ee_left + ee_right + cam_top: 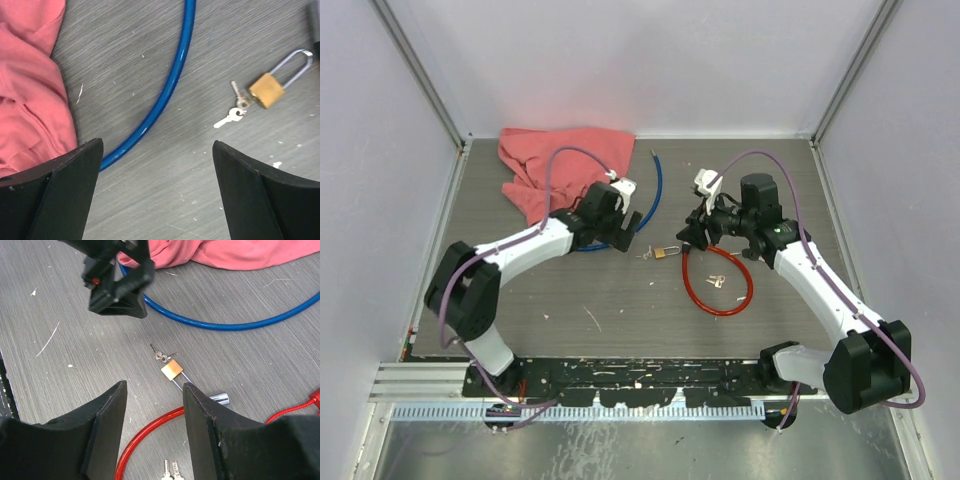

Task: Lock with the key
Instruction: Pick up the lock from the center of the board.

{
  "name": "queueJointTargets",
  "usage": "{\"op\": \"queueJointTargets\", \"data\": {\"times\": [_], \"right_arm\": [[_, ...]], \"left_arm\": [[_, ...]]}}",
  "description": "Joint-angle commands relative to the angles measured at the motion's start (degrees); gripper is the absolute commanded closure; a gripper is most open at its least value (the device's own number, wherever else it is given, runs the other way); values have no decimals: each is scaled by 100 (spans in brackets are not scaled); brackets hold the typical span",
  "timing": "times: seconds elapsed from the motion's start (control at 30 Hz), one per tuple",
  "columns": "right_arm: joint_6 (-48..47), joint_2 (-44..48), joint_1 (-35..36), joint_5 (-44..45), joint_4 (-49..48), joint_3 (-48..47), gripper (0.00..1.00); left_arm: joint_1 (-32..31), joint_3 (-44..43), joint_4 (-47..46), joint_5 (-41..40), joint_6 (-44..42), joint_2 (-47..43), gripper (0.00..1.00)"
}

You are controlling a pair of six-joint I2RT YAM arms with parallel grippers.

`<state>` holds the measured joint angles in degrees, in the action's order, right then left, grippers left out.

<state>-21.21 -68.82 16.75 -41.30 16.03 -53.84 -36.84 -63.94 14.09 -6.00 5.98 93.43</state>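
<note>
A small brass padlock (666, 252) with a long silver shackle lies flat on the table between my two grippers. A ring with small keys (646, 254) lies touching its body on the left. In the left wrist view the padlock (266, 90) and the keys (235, 108) lie to the upper right of my left gripper (157, 145), which is open over a blue cable. My right gripper (155, 387) hovers just short of the padlock (171, 369), jaws apart with nothing between them. The shackle's end runs behind its right finger (210, 425).
A red cable lock (716, 287) loops below the right gripper (695, 236), with two more keys (169, 471) inside the loop and its silver end (218, 399) beside the padlock. A blue cable (652, 195) curves under the left gripper (625, 226). A pink cloth (560, 160) lies at the back left.
</note>
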Motion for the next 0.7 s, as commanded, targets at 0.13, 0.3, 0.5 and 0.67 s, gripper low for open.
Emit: {"op": "queueJointTargets", "data": {"times": [0.13,0.3,0.5,0.67], "right_arm": [[-129,122,-25,-216,-48,-126,47],[-129,95,-24,-221,-48,-115,47],[-138,82,-23,-234,-48,-111,48],[-134,58,-20,-263,-48,-110,48]], "left_arm": [[39,-1526,1477,-243,-1074,1284,12],[129,-2122,1791,40,-1280,1815,23],[298,-2438,2005,614,-1297,2244,33],[424,-2551,2117,899,-1276,2429,53]]}}
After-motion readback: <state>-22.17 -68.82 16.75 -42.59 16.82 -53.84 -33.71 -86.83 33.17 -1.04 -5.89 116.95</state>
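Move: Below the left hand lies the stretch of blue hose it goes for, about 3 cm ahead, 1 cm to its left and some 9 cm down. To the hand's right on the table lie the keys (5 cm right, 1 cm ahead) and the lock (10 cm right, 1 cm ahead). From the right hand that stretch of hose lies roughly 9 cm ahead, 15 cm left and 20 cm below. Sinking about 7 cm and reaching some 3 cm forward, mostly early on, the left hand comes down over the blue hose beside the keys. The wrist tips the fingers about 15 degrees farther down, raises the hand's left side and turns slightly clockwise, while the almost fully open fingers close to roughly half, one on either side of the hose's line; contact can't be seen. ##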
